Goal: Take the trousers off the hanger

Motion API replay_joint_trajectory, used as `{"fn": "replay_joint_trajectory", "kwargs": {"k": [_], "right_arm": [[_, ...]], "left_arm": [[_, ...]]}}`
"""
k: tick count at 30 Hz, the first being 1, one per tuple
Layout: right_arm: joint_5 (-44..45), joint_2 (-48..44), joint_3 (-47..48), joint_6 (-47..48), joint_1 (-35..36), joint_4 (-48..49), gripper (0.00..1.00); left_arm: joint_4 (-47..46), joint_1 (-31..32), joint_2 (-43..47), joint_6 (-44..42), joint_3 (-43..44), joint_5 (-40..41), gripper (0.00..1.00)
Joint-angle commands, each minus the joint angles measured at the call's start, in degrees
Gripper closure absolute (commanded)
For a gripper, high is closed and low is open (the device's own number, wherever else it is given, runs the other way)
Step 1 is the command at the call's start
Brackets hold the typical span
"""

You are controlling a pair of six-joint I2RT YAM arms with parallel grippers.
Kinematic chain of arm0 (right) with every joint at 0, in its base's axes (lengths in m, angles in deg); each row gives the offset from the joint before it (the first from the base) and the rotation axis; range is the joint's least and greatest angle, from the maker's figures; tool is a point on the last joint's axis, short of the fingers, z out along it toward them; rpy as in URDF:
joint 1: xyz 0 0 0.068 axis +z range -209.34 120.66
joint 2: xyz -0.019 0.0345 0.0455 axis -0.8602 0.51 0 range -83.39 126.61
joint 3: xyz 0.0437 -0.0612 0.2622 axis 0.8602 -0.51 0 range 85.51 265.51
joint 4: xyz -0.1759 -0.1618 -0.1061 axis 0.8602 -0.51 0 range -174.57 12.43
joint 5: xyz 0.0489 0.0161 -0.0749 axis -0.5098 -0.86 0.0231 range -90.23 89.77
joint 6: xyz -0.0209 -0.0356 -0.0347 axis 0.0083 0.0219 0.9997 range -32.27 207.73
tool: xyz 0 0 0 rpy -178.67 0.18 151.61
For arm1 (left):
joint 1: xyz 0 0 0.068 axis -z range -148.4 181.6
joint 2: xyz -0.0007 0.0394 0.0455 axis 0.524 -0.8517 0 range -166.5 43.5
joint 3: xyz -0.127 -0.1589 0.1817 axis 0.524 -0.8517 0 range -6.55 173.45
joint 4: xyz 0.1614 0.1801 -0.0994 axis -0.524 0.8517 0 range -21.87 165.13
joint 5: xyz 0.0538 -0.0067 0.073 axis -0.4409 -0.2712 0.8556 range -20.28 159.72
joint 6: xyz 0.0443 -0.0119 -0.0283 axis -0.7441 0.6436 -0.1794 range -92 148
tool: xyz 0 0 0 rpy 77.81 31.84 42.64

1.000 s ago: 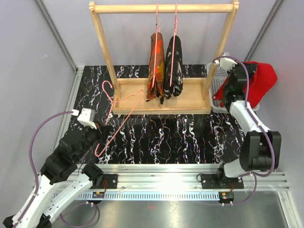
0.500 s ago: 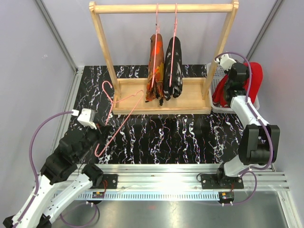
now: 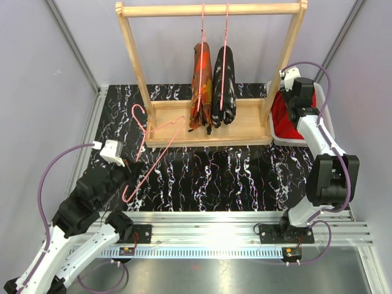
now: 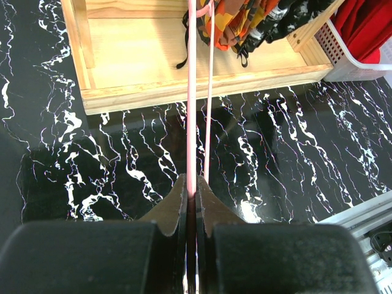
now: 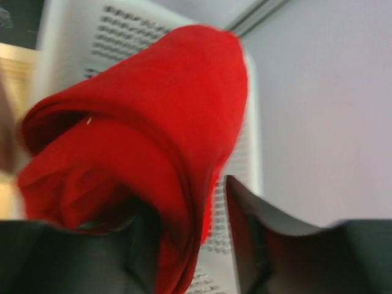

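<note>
The plain red trousers (image 3: 283,116) lie bunched in the white basket (image 3: 306,142). My right gripper (image 3: 295,101) hovers over them, open. In the right wrist view the red trousers (image 5: 153,122) rest against the left finger, with a gap to the right finger (image 5: 245,208). The camouflage trousers (image 3: 201,86) and the black speckled trousers (image 3: 224,86) hang on pink hangers from the rack rail (image 3: 211,10). My left gripper (image 4: 193,187) is shut on an empty pink hanger (image 4: 191,92), held high over the table left of the rack (image 3: 160,147).
The wooden rack's base (image 3: 208,122) spans the middle back of the black marble table (image 3: 233,177). The basket (image 4: 343,55) stands against the rack's right post, close to the right wall. Grey walls close in both sides.
My right gripper swung left and down with the red trousers, bringing them inside the basket, and its jaws have parted. The left arm and its hanger have not moved.
</note>
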Motion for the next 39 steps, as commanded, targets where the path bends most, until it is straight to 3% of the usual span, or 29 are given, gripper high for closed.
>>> {"fn": "replay_joint_trajectory", "kwargs": {"k": [1, 2, 4, 5, 9, 11, 16, 21, 24, 29, 34, 39], "right_arm": [[-6.4, 0.5, 5.5, -14.5, -0.2, -11.9, 0.44], [-7.4, 0.2, 6.6, -16.7, -0.7, -12.8, 0.3], [-8.8, -1.1, 7.4, -22.4, -1.5, -15.2, 0.27], [-8.4, -1.6, 7.5, -24.5, -2.7, -16.0, 0.11], [-10.4, -5.9, 7.2, -36.8, -7.0, -18.8, 0.08], [-17.6, -7.5, 5.7, -41.8, -11.1, -19.1, 0.09], [-44.2, -6.6, 3.5, -47.9, -18.2, -15.8, 0.07], [-66.0, -0.3, 0.2, -60.0, -22.1, 0.3, 0.0], [-58.4, 2.7, 3.2, -56.1, -21.5, -4.2, 0.01], [-30.2, 9.4, 13.7, -40.1, -12.7, -18.6, 0.01], [-8.6, 22.8, 24.8, -36.6, -8.1, -29.8, 0.01], [-1.5, 32.4, 27.0, -35.8, -7.3, -36.1, 0.01]], "left_arm": [[-2.9, 0.0, -0.7, -0.1, 0.2, -0.6, 1.0], [-2.9, 0.0, -0.9, -0.1, 0.2, -0.7, 1.0], [-2.9, 0.0, -0.6, -0.1, 0.2, -0.6, 1.0], [-2.9, 0.0, -0.6, -0.1, 0.1, -0.6, 1.0], [-2.9, 0.0, -0.6, -0.2, 0.1, -0.6, 1.0], [-2.9, 0.0, -0.6, -0.2, 0.1, -0.6, 1.0], [-2.9, 0.0, -1.0, -0.2, 0.3, -0.8, 1.0], [-2.9, 0.0, -1.0, -0.2, 0.3, -0.7, 1.0], [-2.8, 0.0, -0.9, -0.3, 0.2, -0.8, 1.0], [-3.3, 0.0, -1.8, -0.6, 0.4, -1.3, 1.0], [-3.3, 0.0, -2.2, -0.7, 0.4, -1.2, 1.0], [-3.2, 0.0, -1.7, -0.7, 0.4, -1.4, 1.0]]}}
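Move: Below the right hand's half-open fingers, the red trousers sag into the white basket, their middle some 12 cm down, about 2 cm farther out and 4 cm to the right. The basket's centre lies roughly 3 cm ahead, 5 cm right and 17 cm below. The rack's right post foot is about 9 cm left, 1 cm ahead and 20 cm down. From the left hand, the red trousers are about 34 cm ahead, 58 cm right and 14 cm below. Opening wide from half open to let the red trousers go, the right hand draws back about 4 cm while rolling its left side up some 70 degrees. Then it unrolls partway, tips down and drives down and forward into the basket, ending about 12 cm lower with spread fingers close over the cloth. The left hand keeps its pinch on the empty hanger. ##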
